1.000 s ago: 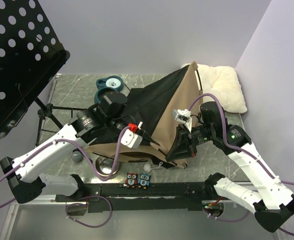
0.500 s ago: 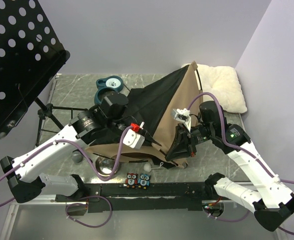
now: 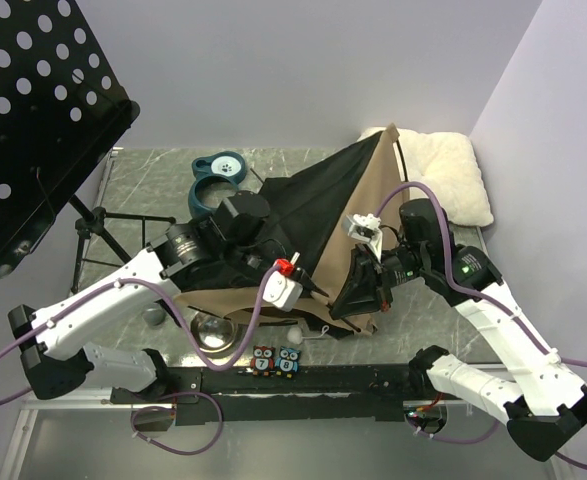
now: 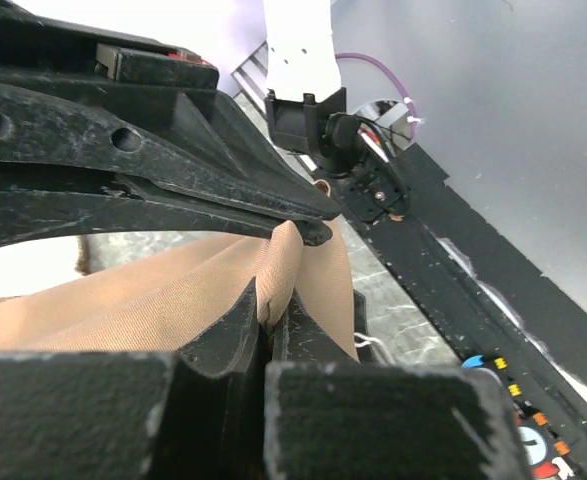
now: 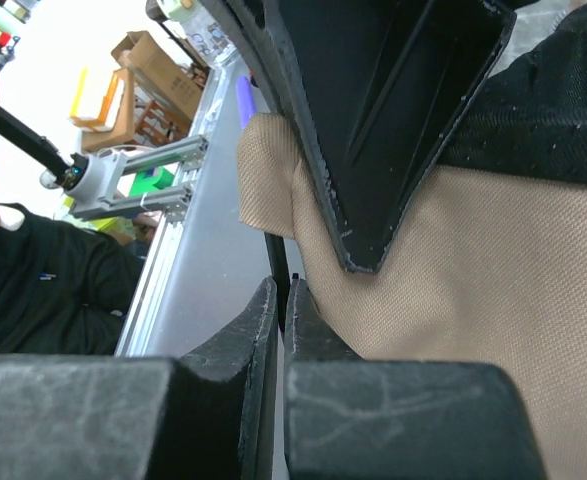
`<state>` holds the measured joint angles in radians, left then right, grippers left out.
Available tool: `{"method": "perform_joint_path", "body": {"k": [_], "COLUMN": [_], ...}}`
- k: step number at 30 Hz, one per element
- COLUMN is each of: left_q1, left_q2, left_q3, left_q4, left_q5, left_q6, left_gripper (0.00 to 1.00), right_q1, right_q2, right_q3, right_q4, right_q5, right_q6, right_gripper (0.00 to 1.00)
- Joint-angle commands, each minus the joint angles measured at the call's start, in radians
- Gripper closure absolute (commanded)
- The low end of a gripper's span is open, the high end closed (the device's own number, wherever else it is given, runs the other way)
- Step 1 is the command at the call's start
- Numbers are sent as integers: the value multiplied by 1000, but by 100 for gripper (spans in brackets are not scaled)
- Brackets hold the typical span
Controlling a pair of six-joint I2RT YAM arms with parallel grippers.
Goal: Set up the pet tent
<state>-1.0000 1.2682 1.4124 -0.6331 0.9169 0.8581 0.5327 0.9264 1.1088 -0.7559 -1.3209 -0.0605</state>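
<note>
The pet tent stands half raised in mid table, with a black panel on the left and tan fabric on the right, peaking at the back. My left gripper is at the tent's near edge. In the left wrist view it is shut on a fold of the tan fabric. My right gripper is at the near right corner. The right wrist view shows it shut on a thin black pole beside the tan cloth. A white pom-pom lies by the front hem.
A white fluffy cushion lies at the back right, touching the tent. A blue bowl stand is at the back left, and a metal bowl near the front. A black perforated stand overhangs the left side. Two owl figures sit on the front rail.
My left gripper has moved right and toward the front, drawing the tent's near edge with it and uncovering more of the blue bowl stand. The right gripper has hardly moved.
</note>
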Motion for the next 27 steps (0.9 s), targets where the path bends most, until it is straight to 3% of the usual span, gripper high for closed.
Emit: {"method": "perform_joint_path", "body": {"k": [1, 6, 11, 16, 21, 23, 25, 27], "left_q1": [-29, -60, -106, -127, -271, -285, -258, -172], "left_q2": [20, 28, 49, 7, 59, 77, 79, 48], "left_q3": [19, 13, 39, 19, 45, 51, 72, 89], "left_q4": [33, 36, -68, 2, -100, -128, -169, -159], "left_q5": [17, -68, -162, -251, -449, -498, -506, -422], "left_q6": [-59, -51, 44, 16, 67, 10, -30, -82], "left_gripper": [99, 99, 99, 99, 99, 86, 58, 35], "right_q1": [-13, -13, -13, -14, -17, -16, -17, -17], "right_q2": [11, 5, -9, -17, -12, -11, -23, -46], "right_q3": [37, 43, 39, 3, 6, 28, 45, 40], "right_q4": [-37, -54, -63, -74, -45, -59, -100, -126], "right_q5": [61, 75, 89, 126, 135, 134, 131, 131], "right_q6": [22, 8, 10, 28, 44, 16, -27, -64], "right_gripper": [100, 100, 100, 100, 100, 100, 100, 100]}}
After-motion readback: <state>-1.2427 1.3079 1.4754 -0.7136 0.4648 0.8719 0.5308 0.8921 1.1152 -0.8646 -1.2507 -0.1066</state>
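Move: The left hand keeps the tan fabric corner pinched; the black pole held by the right hand lies just 3 cm to its right, about 1 cm back and roughly level. The owl figures sit some 9 cm left, 4 cm back and 32 cm below the left hand; the steel bowl is about 22 cm left and 2 cm ahead, equally low. From the right hand, the tan corner is about 3 cm left, 2 cm ahead and 1 cm up. Left draws the tan corner right and down about 3 cm towards the right-held pole, tilts, then opens. ##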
